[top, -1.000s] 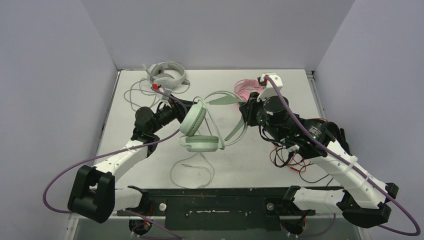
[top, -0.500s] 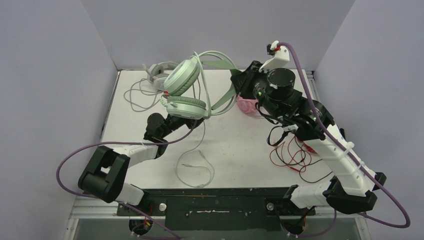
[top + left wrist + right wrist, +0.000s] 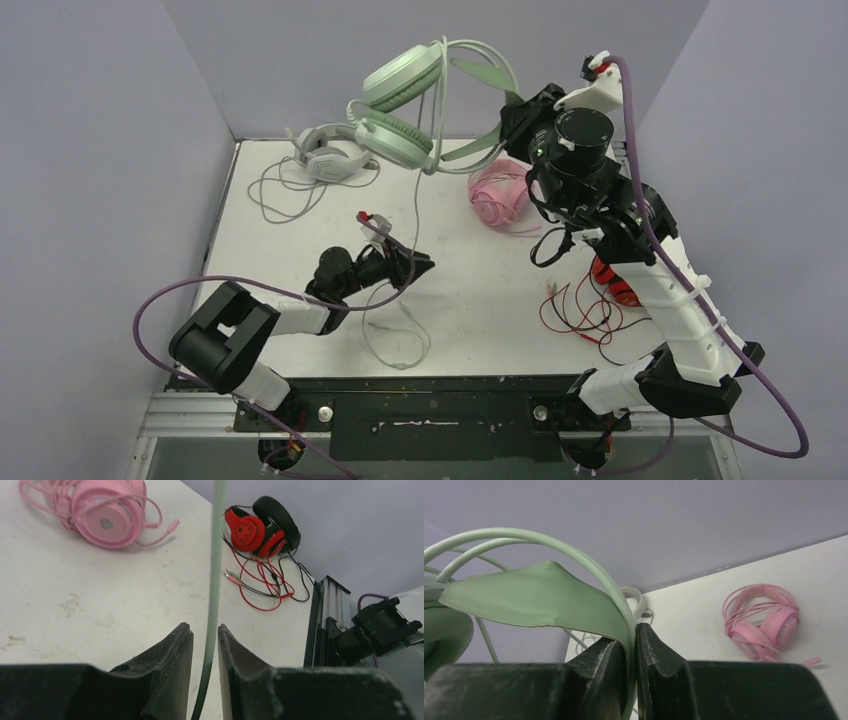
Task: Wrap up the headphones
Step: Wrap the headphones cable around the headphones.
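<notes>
My right gripper (image 3: 514,104) (image 3: 626,633) is raised high at the back, shut on the headband of the mint green headphones (image 3: 402,78) (image 3: 534,595). Their cups dangle left of it, above the table. Their thin green cable (image 3: 417,200) (image 3: 216,555) drops straight down between the fingers of my left gripper (image 3: 427,264) (image 3: 204,628), whose jaws stand narrowly open, a small gap on either side of the cable. Below it the cable loops on the table. The pink headphones (image 3: 497,192) (image 3: 105,517) lie at the back right, the grey-white headphones (image 3: 328,155) at the back left.
Red and black headphones (image 3: 256,527) with tangled red wires (image 3: 575,312) lie at the right, by my right arm. The grey-white set's cable (image 3: 272,192) sprawls over the back left. Walls close in the table on three sides.
My right gripper has lifted the green headphones off the table, up and toward the back. My left gripper has moved nearer and to the right, and now straddles the hanging cable.
</notes>
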`<state>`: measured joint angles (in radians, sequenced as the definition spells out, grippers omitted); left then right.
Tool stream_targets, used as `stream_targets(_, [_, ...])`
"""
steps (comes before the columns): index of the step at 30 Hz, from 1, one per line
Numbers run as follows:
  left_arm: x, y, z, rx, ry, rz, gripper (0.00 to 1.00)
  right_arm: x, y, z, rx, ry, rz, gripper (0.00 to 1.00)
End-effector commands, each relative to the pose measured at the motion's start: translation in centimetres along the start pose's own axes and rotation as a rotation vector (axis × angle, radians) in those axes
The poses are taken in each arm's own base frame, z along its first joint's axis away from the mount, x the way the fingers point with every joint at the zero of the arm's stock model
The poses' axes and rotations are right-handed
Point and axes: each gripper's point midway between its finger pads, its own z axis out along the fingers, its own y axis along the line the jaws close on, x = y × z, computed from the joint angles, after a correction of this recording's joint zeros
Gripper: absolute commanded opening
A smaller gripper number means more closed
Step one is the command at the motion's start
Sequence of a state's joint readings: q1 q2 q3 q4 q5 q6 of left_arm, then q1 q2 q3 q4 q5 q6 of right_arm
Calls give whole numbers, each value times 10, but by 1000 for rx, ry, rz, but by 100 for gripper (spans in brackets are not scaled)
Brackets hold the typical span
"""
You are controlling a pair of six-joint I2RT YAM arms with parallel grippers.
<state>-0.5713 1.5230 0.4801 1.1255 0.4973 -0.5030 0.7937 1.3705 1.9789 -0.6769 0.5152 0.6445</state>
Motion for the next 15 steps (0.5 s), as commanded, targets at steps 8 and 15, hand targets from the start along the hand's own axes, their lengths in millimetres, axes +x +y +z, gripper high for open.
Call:
stream_targets(8, [35, -63, -17, 69, 99, 55, 0, -78, -79, 16, 431, -416, 33, 0])
stream_targets(15, [21, -81, -38, 0, 161, 156, 0, -58, -161, 51, 713, -394, -163, 0])
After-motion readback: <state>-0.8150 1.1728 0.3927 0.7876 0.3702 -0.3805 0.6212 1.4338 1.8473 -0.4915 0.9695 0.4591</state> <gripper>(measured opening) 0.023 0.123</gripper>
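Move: The green cable already hangs between the left hand's parted fingers; its loose loop lies some 10 cm back, 6 cm left and 17 cm below, and the pink headphones 26 cm ahead, 17 cm right and 14 cm below. The right hand still grips the green headphones' band, their middle about 8 cm to its left, 2 cm ahead and level in height; the pink pair lies some 24 cm ahead of it, 8 cm right and 47 cm below. Left fingers shut on the cable, drawing back some 9 cm, while right hand swings headphones rightward and clockwise. ##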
